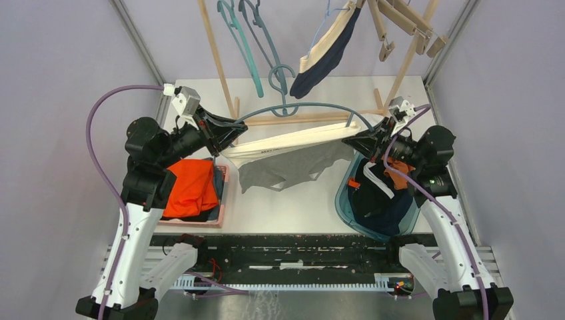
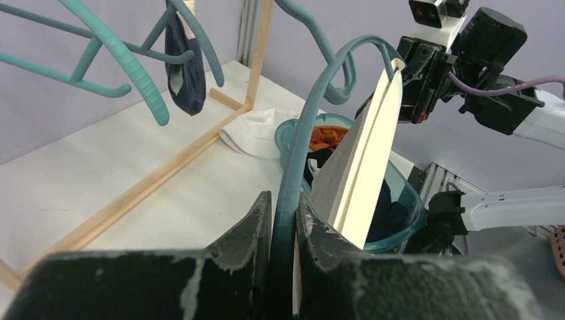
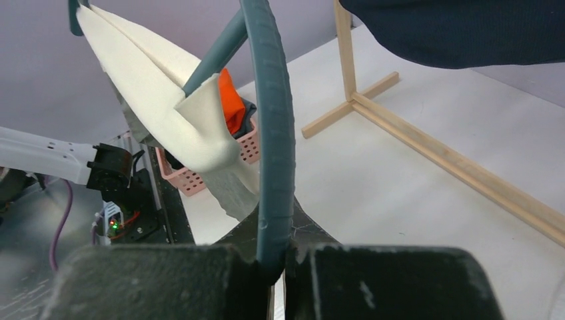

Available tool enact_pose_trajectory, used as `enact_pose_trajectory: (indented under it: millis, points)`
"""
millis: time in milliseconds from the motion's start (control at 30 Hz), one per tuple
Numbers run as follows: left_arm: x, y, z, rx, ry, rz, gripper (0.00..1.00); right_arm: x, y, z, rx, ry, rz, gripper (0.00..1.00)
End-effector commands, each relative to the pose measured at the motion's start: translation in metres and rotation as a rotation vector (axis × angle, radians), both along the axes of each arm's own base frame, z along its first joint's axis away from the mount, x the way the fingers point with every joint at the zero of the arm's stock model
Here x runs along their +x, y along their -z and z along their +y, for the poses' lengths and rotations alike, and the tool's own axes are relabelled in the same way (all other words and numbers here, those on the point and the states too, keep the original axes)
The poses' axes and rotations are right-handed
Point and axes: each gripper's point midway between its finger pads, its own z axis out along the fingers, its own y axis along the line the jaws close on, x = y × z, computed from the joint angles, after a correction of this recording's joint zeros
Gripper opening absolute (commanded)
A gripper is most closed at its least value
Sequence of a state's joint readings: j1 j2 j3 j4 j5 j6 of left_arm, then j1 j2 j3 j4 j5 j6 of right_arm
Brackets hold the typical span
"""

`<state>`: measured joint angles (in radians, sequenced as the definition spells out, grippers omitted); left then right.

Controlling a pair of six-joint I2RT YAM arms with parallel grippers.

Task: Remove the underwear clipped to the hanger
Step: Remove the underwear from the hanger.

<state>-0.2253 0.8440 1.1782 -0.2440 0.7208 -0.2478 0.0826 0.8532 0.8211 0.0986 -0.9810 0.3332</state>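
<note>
A grey-teal hanger (image 1: pixel 303 105) hangs level between my two arms above the table. A cream-banded grey underwear (image 1: pixel 288 155) is stretched along it and sags below. My left gripper (image 1: pixel 230 131) is shut on the hanger's left end; in the left wrist view the bar (image 2: pixel 293 167) runs between the closed fingers (image 2: pixel 256 220), with the cream underwear (image 2: pixel 366 167) beside it. My right gripper (image 1: pixel 354 137) is shut on the right end, where the bar (image 3: pixel 273 100) passes between its jaws and the underwear (image 3: pixel 166 100) trails off. A navy and cream underwear (image 1: pixel 326 47) hangs higher on the rack.
A pink tray (image 1: pixel 223 200) holding a bright-orange folded cloth (image 1: pixel 193 187) sits under the left arm. A teal bin (image 1: pixel 343 200) with dark garments lies under the right arm. Teal hangers (image 1: pixel 243 40) and wooden clip hangers (image 1: pixel 400 27) hang from the wooden rack (image 1: pixel 216 60).
</note>
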Motion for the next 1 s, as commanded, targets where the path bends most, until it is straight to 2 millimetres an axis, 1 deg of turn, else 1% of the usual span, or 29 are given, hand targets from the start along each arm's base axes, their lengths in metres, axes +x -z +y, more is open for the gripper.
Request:
enact_pose_trajectory:
  millis: [0,100,233,367,500,600,633,700,767,867,967]
  points:
    - [0.02,-0.039,0.019,-0.08,-0.147,-0.152,0.03,-0.02,-0.023,0.006,0.086,-0.093,-0.025,0.08]
    - [0.021,-0.041,0.018,-0.1,-0.143,-0.152,0.03,-0.026,-0.029,0.008,0.116,-0.118,-0.051,0.12]
    - [0.02,-0.046,0.015,-0.122,-0.118,-0.164,0.03,-0.027,-0.031,0.008,0.128,-0.119,-0.046,0.25]
    - [0.015,-0.045,0.014,-0.101,-0.105,-0.173,0.03,-0.025,-0.033,0.007,0.117,-0.109,-0.043,0.35]
    - [0.005,-0.04,0.01,-0.084,-0.06,-0.164,0.03,-0.015,-0.032,0.003,0.082,-0.055,-0.036,0.47]
    - [-0.007,-0.039,0.003,-0.076,0.008,-0.154,0.03,-0.004,-0.034,-0.002,0.028,0.003,-0.051,0.56]
    - [-0.011,-0.04,0.001,-0.078,0.031,-0.148,0.03,-0.001,-0.035,-0.003,0.021,0.009,-0.052,0.61]
    - [-0.02,-0.042,-0.002,-0.087,0.072,-0.132,0.03,0.003,-0.038,-0.002,0.013,0.004,-0.068,0.74]
    - [-0.024,-0.045,-0.005,-0.107,0.1,-0.112,0.03,0.006,-0.041,0.0,0.03,-0.014,-0.084,0.81]
    - [-0.03,-0.051,-0.009,-0.146,0.144,-0.082,0.03,0.012,-0.042,0.003,0.054,-0.023,-0.133,0.86]
    - [-0.035,-0.054,-0.012,-0.175,0.18,-0.058,0.03,0.011,-0.043,0.005,0.055,-0.03,-0.186,0.85]
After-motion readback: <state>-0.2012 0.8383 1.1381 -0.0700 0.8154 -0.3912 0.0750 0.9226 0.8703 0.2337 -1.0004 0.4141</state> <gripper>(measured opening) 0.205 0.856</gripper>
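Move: Underwear: clipped to the hanger whose two ends both hands hold; its middle is about 17 cm to the left hand's right, 3 cm back and 9 cm below. From the right hand its middle lies some 18 cm left, 2 cm back and 3 cm lower, its near waistband end only about 6 cm left, 1 cm ahead and 1 cm up. The blue basket sits 30 cm below this hand, about 9 cm right and 5 cm back. Open the right gripper wide to let go of the hanger's right arm, easing back about 1.5 cm, then forward some 3 cm while rising roughly 2.5 cm beside the waistband's near end. Keep the left gripper pinched on the hanger's other end, going forward about 2 cm, then back 3 cm, while lifting it a little. ##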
